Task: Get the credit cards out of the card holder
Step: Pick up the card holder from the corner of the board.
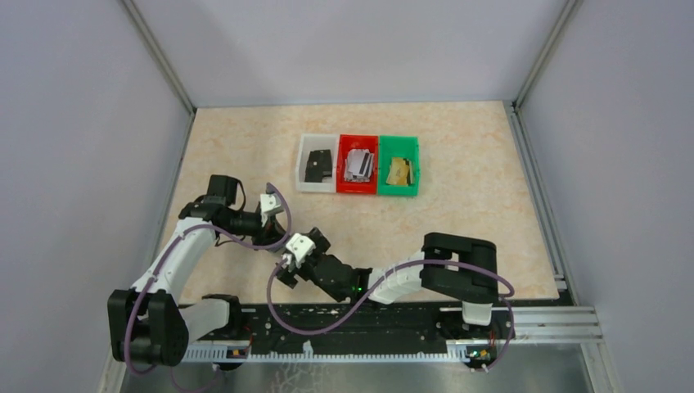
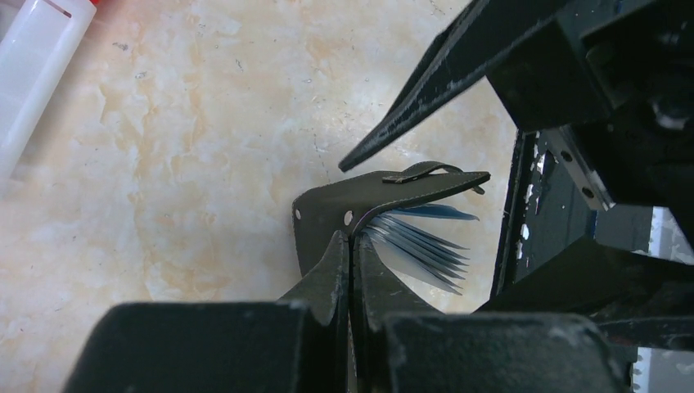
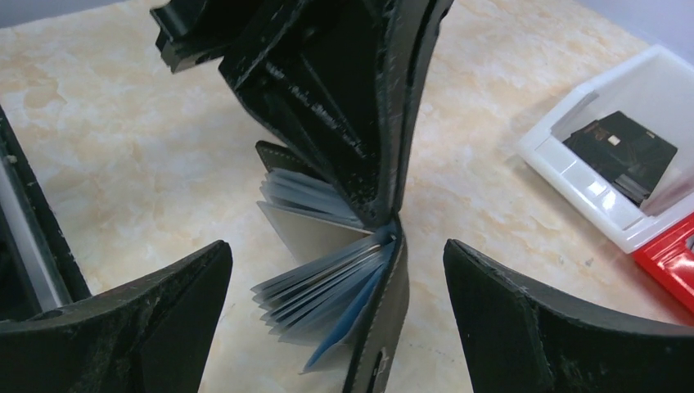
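My left gripper (image 2: 350,239) is shut on the black cover of the card holder (image 2: 385,193) and holds it above the table. The holder hangs open, and its pale blue-grey sleeves (image 3: 327,286) fan out. A grey panel (image 3: 307,233) shows among them; I cannot tell whether it is a card. My right gripper (image 3: 335,246) is open, with its fingers on either side of the fanned sleeves and not touching them. In the top view both grippers (image 1: 278,233) (image 1: 293,262) meet at the near left and hide the holder. Silvery credit cards (image 1: 358,164) and gold ones (image 1: 398,170) lie in bins.
Three bins stand in a row at the table's middle back: a white bin (image 1: 304,182) with another black holder (image 3: 622,151) in it, a red bin (image 1: 347,144) and a green bin (image 1: 413,149). The arms' base rail (image 1: 393,315) runs along the near edge.
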`<state>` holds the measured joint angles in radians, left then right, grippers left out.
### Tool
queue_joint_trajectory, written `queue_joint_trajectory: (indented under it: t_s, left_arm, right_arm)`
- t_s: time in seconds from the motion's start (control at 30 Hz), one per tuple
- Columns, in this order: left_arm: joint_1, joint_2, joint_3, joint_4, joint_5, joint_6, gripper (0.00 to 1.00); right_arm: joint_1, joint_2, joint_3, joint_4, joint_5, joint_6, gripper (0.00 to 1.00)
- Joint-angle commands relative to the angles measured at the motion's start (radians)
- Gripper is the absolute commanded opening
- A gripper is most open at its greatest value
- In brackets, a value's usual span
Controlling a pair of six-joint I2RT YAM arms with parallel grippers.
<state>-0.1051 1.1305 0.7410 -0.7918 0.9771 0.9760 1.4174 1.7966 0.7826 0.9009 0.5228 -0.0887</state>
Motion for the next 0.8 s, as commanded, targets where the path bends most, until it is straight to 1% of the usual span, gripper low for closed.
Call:
queue_joint_trajectory:
  t_s: [0.0, 0.13, 0.2, 0.33, 0.53, 0.63, 0.7, 0.73, 0.77]
  left_arm:
    - [-0.004, -0.006, 0.015, 0.025, 0.029, -0.043, 0.0]
    - [-0.004, -0.005, 0.02, 0.016, 0.01, -0.043, 0.0]
    - [-0.004, -0.005, 0.023, 0.012, 0.0, -0.043, 0.0]
    - [-0.004, -0.004, 0.023, 0.006, 0.007, -0.042, 0.0]
    - [-0.004, -0.003, 0.032, -0.027, 0.034, -0.009, 0.0]
    - [-0.003, -0.003, 0.026, -0.03, 0.034, 0.015, 0.0]
    - [-0.004, -0.001, 0.016, -0.025, 0.022, 0.031, 0.0]
    - [-0.004, -0.003, 0.013, -0.024, 0.018, 0.044, 0.0]
    - [-0.004, -0.005, 0.008, -0.021, 0.015, 0.05, 0.02]
  right_arm:
    - [0.025, 0.047, 0.055, 0.051, 0.075, 0.021, 0.99]
    - [0.025, 0.077, 0.079, 0.021, 0.12, 0.023, 0.99]
    - [0.022, 0.079, 0.075, 0.021, 0.135, 0.021, 0.94]
    - [0.003, 0.07, 0.041, 0.026, 0.136, 0.04, 0.72]
    - [-0.012, 0.039, 0.002, 0.051, 0.111, 0.039, 0.52]
    - [-0.027, 0.017, -0.011, 0.037, 0.085, 0.045, 0.38]
    - [-0.033, 0.004, -0.027, 0.034, 0.062, 0.061, 0.24]
    - [-0.035, -0.001, -0.034, 0.031, 0.051, 0.066, 0.13]
    - [-0.035, -0.007, -0.039, 0.026, 0.035, 0.072, 0.07]
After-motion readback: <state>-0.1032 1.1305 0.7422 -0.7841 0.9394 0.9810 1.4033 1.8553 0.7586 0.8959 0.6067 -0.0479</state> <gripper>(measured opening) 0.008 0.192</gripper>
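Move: The card holder is already pinched by the left hand, its middle about 2 cm right of that hand, 1 cm ahead and 2 cm below. From the right hand, whose open fingers straddle it from above, it lies some 3 cm below, 2 cm ahead and 1 cm to the right, sleeves fanned out. The white tray stands about 20 cm ahead of the right hand and 9 cm right; the red tray is level with the white, 10 cm farther right. The card holder's free corner, with its fanned sleeves, gets caught between the right hand's fingers. The right hand first sinks over it, about 3.5 cm in all, and its wide-open fingers then close most of the way around cover and sleeves, while it eases some 2 cm right and slightly forward. The left hand keeps its pinch, almost still. ##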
